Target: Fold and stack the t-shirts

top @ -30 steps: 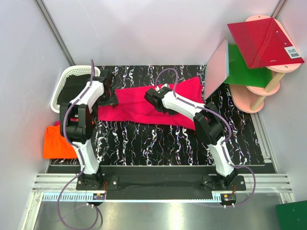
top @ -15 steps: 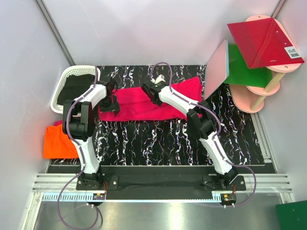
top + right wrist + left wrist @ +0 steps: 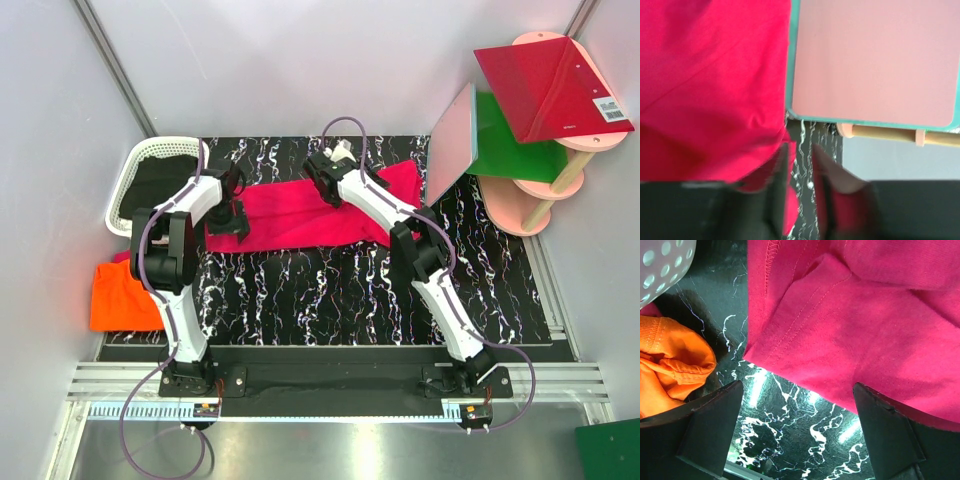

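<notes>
The hot pink t-shirt (image 3: 290, 215) lies folded into a long strip across the back of the black marbled table (image 3: 330, 290). The orange t-shirt (image 3: 120, 295) lies crumpled at the table's left edge. My left gripper (image 3: 232, 215) hovers open over the pink shirt's left end. In its wrist view the wide jaws (image 3: 797, 387) frame the shirt's hem (image 3: 865, 325) and bare table, with the orange shirt (image 3: 670, 360) to the left. My right gripper (image 3: 320, 172) sits over the strip's far edge. Its fingers (image 3: 801, 160) are blurred and slightly parted, with pink cloth (image 3: 710, 90) against the left one.
A white basket (image 3: 150, 160) holding dark cloth stands at the back left. A pink board (image 3: 452, 140) leans at the back right, beside a green panel (image 3: 515, 140) and a red panel (image 3: 550, 85) on a pink stand. The board (image 3: 875, 60) fills the upper right of the right wrist view.
My right gripper carried the shirt's near edge toward the back, narrowing it into a strip, and its jaws have parted. The left gripper has shifted slightly and stays open.
</notes>
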`<state>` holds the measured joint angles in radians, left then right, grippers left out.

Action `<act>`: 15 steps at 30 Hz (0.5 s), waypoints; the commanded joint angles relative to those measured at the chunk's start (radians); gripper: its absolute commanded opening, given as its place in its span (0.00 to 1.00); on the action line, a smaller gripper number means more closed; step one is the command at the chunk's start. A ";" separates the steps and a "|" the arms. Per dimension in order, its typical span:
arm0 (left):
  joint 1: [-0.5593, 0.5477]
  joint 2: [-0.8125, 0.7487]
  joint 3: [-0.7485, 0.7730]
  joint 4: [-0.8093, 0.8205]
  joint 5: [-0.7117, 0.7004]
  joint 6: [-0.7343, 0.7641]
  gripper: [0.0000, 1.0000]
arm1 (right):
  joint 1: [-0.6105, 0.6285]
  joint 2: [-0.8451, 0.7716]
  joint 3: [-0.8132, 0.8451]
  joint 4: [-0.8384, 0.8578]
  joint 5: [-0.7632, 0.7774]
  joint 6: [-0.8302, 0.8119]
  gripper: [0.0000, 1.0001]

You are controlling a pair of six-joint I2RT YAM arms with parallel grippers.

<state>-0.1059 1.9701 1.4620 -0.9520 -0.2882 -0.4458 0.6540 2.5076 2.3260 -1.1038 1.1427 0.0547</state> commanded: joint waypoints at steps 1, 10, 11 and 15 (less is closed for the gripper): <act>-0.002 0.000 0.014 -0.021 -0.025 -0.007 0.97 | -0.048 0.051 0.038 0.035 0.061 -0.029 0.42; -0.009 -0.080 0.015 -0.041 -0.003 0.009 0.97 | -0.060 -0.100 -0.059 0.016 0.032 0.045 1.00; -0.011 -0.089 0.012 -0.041 -0.002 0.010 0.97 | -0.060 -0.127 -0.080 0.015 0.025 0.051 1.00; -0.021 -0.119 -0.006 -0.039 0.017 0.012 0.97 | -0.066 -0.257 -0.226 0.019 -0.053 0.097 1.00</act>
<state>-0.1143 1.9388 1.4620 -0.9882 -0.2893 -0.4442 0.5858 2.4550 2.1788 -1.0939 1.1408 0.0772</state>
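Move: Just beneath the open-ended side of the fold, the t-shirt's right end lies about 4 cm right of the right hand, 5 cm nearer the base and some 10 cm below. The pink panel's middle is around 15 cm to that hand's right and 7 cm ahead, near its height; the green panel is 28 cm right and 8 cm ahead. From the left hand, the shirt's right end is roughly 42 cm right, 9 cm ahead and 3 cm below. Opening its already parting fingers to full width, the right hand comes free of the t-shirt cloth and moves about 4.5 cm right, over the shirt's right end towards the pink panel. It dips some 2.5 cm on the way, then starts to rise and draws back a little, its slanted attitude nearly kept. ##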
